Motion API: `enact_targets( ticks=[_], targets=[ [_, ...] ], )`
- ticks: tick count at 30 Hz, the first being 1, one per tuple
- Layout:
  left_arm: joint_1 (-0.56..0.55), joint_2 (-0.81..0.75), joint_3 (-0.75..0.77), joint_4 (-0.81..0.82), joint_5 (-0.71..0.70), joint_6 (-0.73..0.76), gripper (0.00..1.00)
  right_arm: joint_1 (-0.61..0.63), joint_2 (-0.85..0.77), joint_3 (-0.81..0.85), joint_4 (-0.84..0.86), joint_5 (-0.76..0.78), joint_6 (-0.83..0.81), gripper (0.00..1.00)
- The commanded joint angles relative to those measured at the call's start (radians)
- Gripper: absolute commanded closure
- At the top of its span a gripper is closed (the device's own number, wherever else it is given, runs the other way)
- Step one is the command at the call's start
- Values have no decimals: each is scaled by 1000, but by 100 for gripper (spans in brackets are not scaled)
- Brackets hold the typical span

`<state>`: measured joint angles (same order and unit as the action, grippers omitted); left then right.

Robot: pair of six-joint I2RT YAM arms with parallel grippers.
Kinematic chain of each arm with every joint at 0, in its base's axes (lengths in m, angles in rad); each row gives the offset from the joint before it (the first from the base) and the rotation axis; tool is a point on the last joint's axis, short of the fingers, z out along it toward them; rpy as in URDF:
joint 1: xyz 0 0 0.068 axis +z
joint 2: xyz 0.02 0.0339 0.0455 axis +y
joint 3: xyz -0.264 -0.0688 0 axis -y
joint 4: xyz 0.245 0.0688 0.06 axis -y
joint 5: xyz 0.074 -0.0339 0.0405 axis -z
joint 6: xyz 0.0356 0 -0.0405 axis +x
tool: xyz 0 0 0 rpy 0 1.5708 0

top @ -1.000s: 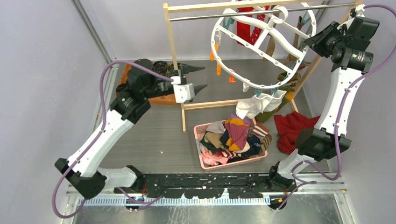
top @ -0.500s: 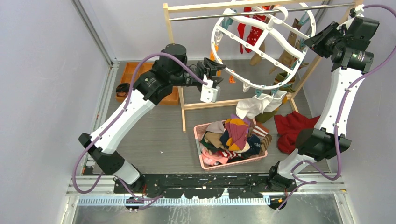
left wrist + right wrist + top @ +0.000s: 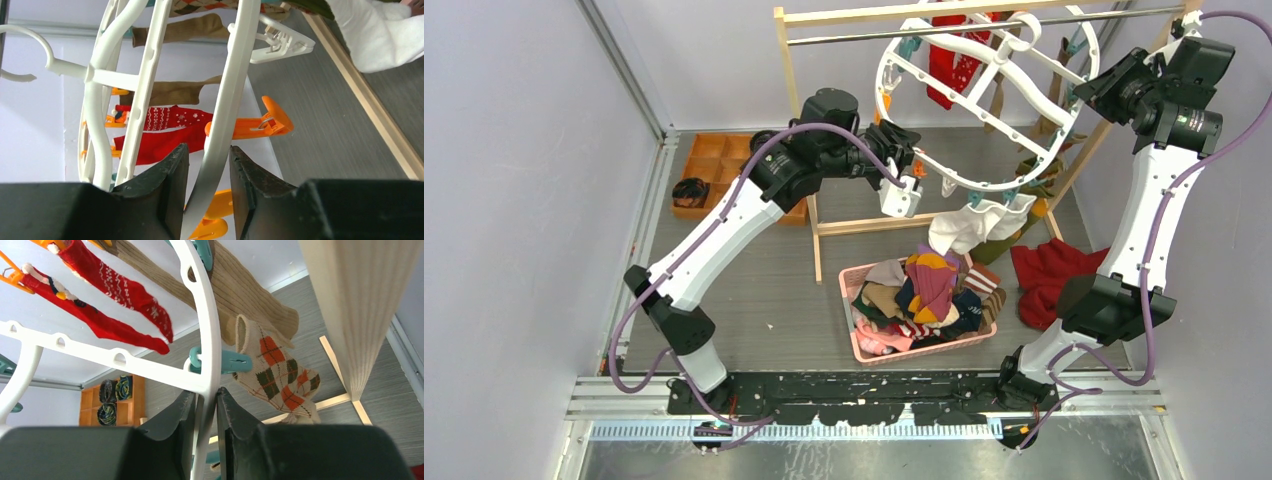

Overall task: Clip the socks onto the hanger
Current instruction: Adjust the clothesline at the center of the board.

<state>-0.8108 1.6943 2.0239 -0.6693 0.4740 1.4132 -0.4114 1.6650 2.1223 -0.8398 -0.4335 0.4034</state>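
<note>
The hanger [image 3: 994,187], a white oval ring with crossbars, hangs tilted from the rack rail. My left gripper [image 3: 904,150] is at its left rim. In the left wrist view the rim [image 3: 235,75] runs between that gripper's [image 3: 208,148] jaws, with a gap showing on the right side. My right gripper [image 3: 1084,92] is shut on the ring's right rim [image 3: 207,330], its fingers [image 3: 205,391] pressed on both sides. Red patterned socks [image 3: 125,290], a beige sock [image 3: 240,295] and an argyle sock [image 3: 277,370] hang from pegs. More socks [image 3: 929,285] are heaped in a pink basket [image 3: 849,300].
A wooden rack post [image 3: 789,80] stands just left of my left gripper. A white sock [image 3: 969,225] dangles under the ring. A red cloth [image 3: 1049,275] lies right of the basket. An orange tray [image 3: 724,155] with black rolls sits at back left. An orange peg [image 3: 260,125] juts from the rim.
My left arm has swung right from beside the rack post to the hanger's left rim, and its jaws have narrowed around it. The right arm has held still.
</note>
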Motion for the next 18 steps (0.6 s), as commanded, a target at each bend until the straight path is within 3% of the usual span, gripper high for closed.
enact_targets(
  ticks=[1,6,12,18],
  targets=[
    [-15,18,62,-26,-76,56,66,4,-33,3,39,-26,-34,83],
    [-42,25,65,-4,-115,34,83,3,-47,4,37,-27,-50,80],
    [-94,25,66,17,-243,-43,99,-52,-78,15,36,-53,-46,61],
    [-145,22,68,19,-378,-100,100,-125,-129,30,17,-133,-68,45]
  ],
)
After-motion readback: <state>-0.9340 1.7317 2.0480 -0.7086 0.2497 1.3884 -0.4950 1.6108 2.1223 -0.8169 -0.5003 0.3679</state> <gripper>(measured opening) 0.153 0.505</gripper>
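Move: The hanger's left rim already stands between the left hand's open fingers, roughly 1 cm to the right of the hand point. An orange clip sits about 4 cm right of that hand, 2 cm back and 2 cm lower; the white clip about 8 cm right, 5 cm back, 2 cm lower. The white sock hangs some 12 cm right, 7 cm back, 9 cm below. The right hand still pinches the right rim at its hand point, with a teal clip about 4 cm ahead, level sideways and 2 cm lower. The hanger's left rim gets pinched as the left fingers close on it, that hand sinking and shifting right by about 2 cm each, with a slight draw back. The right rim is let out of the right hand's pinch: that hand first eases upward, then opens to about half while going up some 3 cm, back and to the right, its left finger staying close to the rim. ##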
